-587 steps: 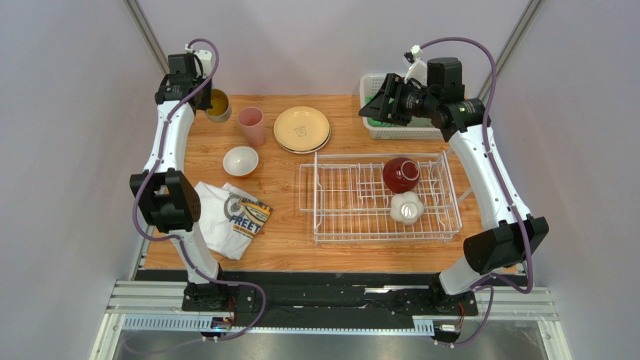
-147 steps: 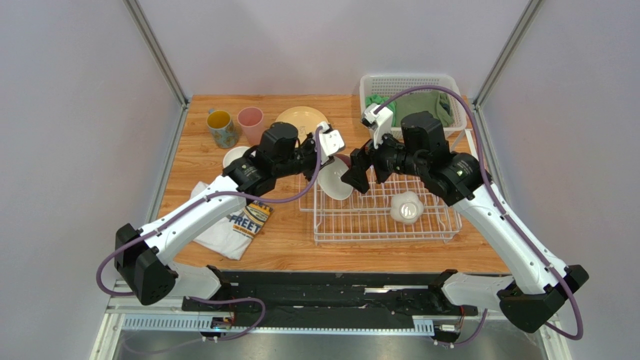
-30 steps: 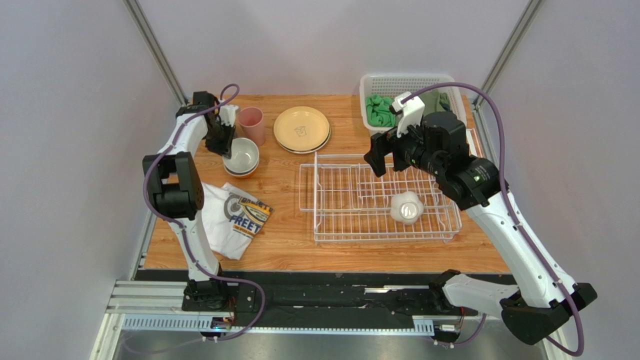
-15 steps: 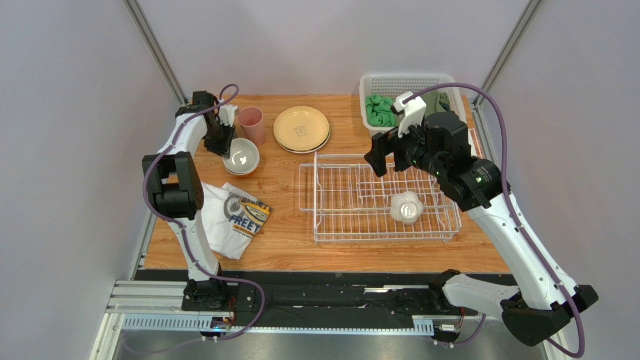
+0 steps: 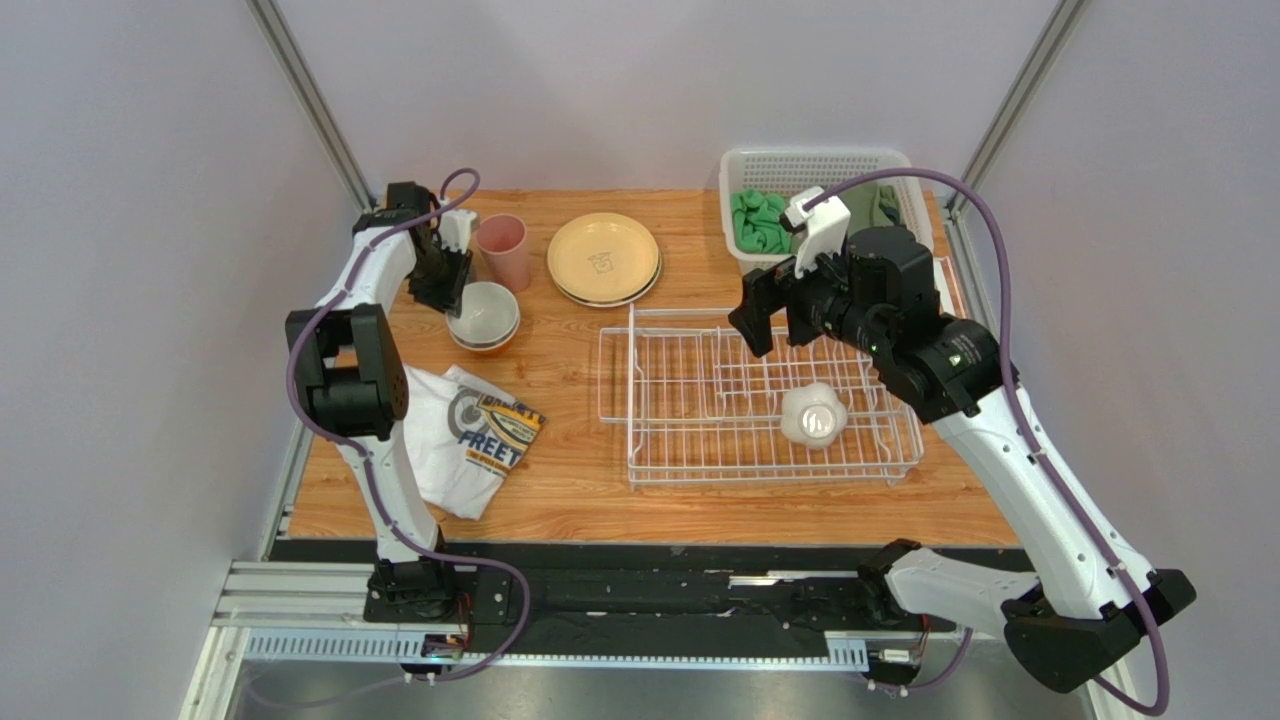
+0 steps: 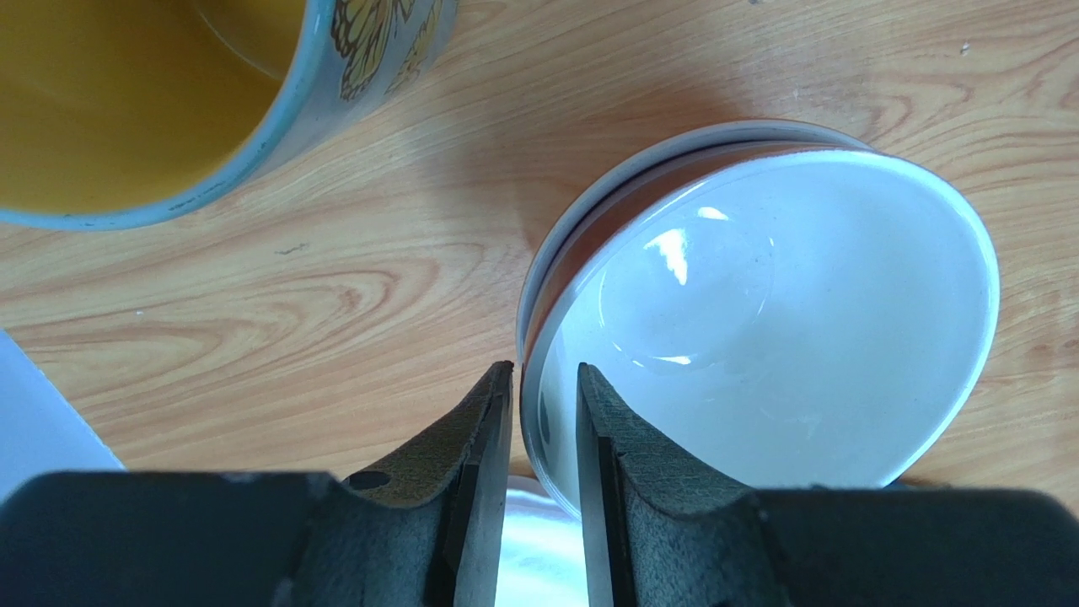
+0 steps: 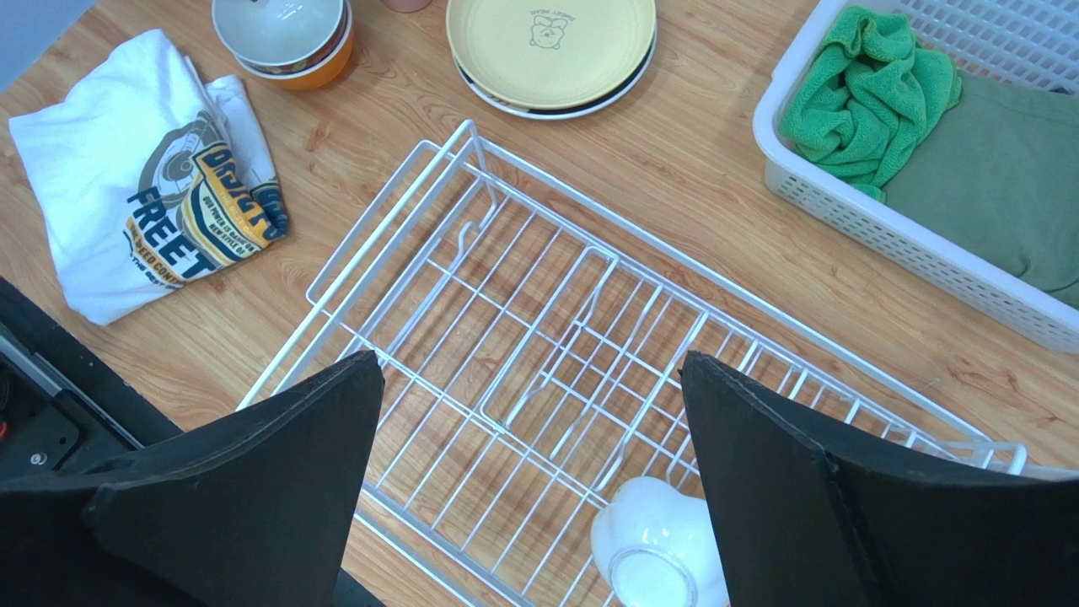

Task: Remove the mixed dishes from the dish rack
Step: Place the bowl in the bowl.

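Observation:
The white wire dish rack (image 5: pixel 631 393) (image 7: pixel 557 316) holds only a small white bowl (image 5: pixel 813 416) (image 7: pixel 659 557), upturned near its right front. At the table's left, a white-lined dark red bowl (image 5: pixel 484 312) (image 6: pixel 773 329) sits nested in an orange-sided bowl (image 7: pixel 304 70). My left gripper (image 5: pixel 455 285) (image 6: pixel 545 369) straddles the nested bowl's rim, jaws slightly apart and not pinching it. A light-blue mug (image 6: pixel 152 101), a pink cup (image 5: pixel 502 248) and tan plates (image 5: pixel 604 258) (image 7: pixel 551 44) stand along the back. My right gripper (image 5: pixel 759 308) (image 7: pixel 530 361) hangs wide open above the rack, holding nothing.
A printed white T-shirt (image 5: pixel 473 435) (image 7: pixel 152 177) lies at the front left. A white perforated basket (image 5: pixel 819 168) (image 7: pixel 887 234) with green cloths (image 5: pixel 759 222) (image 7: pixel 874 95) stands at the back right. The left arm hides the mug in the top view.
My left gripper's jaws have eased apart around the bowl's rim, and the bowl rests in the stack. The right arm has moved.

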Motion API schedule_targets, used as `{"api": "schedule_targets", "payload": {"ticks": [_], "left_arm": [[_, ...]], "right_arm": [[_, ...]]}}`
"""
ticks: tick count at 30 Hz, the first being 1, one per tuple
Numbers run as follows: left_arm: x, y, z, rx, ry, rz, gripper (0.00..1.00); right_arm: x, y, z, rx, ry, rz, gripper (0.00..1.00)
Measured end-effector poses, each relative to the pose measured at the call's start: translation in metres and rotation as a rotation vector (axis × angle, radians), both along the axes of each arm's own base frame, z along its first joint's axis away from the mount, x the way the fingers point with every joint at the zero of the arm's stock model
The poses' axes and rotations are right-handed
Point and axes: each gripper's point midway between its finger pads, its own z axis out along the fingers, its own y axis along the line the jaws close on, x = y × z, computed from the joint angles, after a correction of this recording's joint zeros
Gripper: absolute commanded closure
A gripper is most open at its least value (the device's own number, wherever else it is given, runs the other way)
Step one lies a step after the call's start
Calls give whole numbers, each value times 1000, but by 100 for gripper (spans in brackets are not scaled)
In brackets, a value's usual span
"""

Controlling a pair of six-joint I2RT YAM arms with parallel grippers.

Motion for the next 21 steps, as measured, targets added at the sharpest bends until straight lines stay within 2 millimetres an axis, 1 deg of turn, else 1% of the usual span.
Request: {"api": "schedule_targets", "payload": {"ticks": [5, 9, 13, 15, 18, 21], "left_arm": [[0, 2, 0, 11, 0, 0, 66], [0, 2, 2, 17, -4, 0, 58], [1, 2, 12, 18, -28, 0, 52], [1, 1, 23, 16, -54, -2, 50], [1, -1, 44, 7, -103, -7, 45], [0, -4, 64, -5, -152, -15, 43]], "right_arm": [[0, 0, -1, -1, 3, 2, 7], [1, -2, -2, -9, -1, -7, 7], [2, -9, -10, -53, 9, -31, 7], [4, -15, -19, -86, 15, -51, 7], [4, -25, -48, -164, 58, -80, 6], [-1, -38, -78, -253, 117, -97, 4]]}}
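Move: The red bowl sits in the orange one, its middle about 5 cm right of the left hand, 1 cm ahead and 3 cm below, its near rim already between those fingers. From that hand the blue mug stands about 8 cm ahead and 3 cm left, the pink cup 11 cm ahead and 8 cm right. For the empty right hand the white bowl lies some 9 cm right, level fore and aft, 26 cm below; the rack's middle is 5 cm ahead and 3 cm right. The left hand first stays at the red bowl's rim, then rises nearly straight up by about 6 cm while its already loosened fingers open further and come clear of the rim, tipping up a little away from the nested bowls. Meanwhile the right hand, fingers still wide open, starts late and sinks some 8 cm while shifting about 4 cm to its right, down towards the white bowl in the rack, its wrist rolling right side up... by about 15 degrees and tipping slightly down, without reaching that bowl. ##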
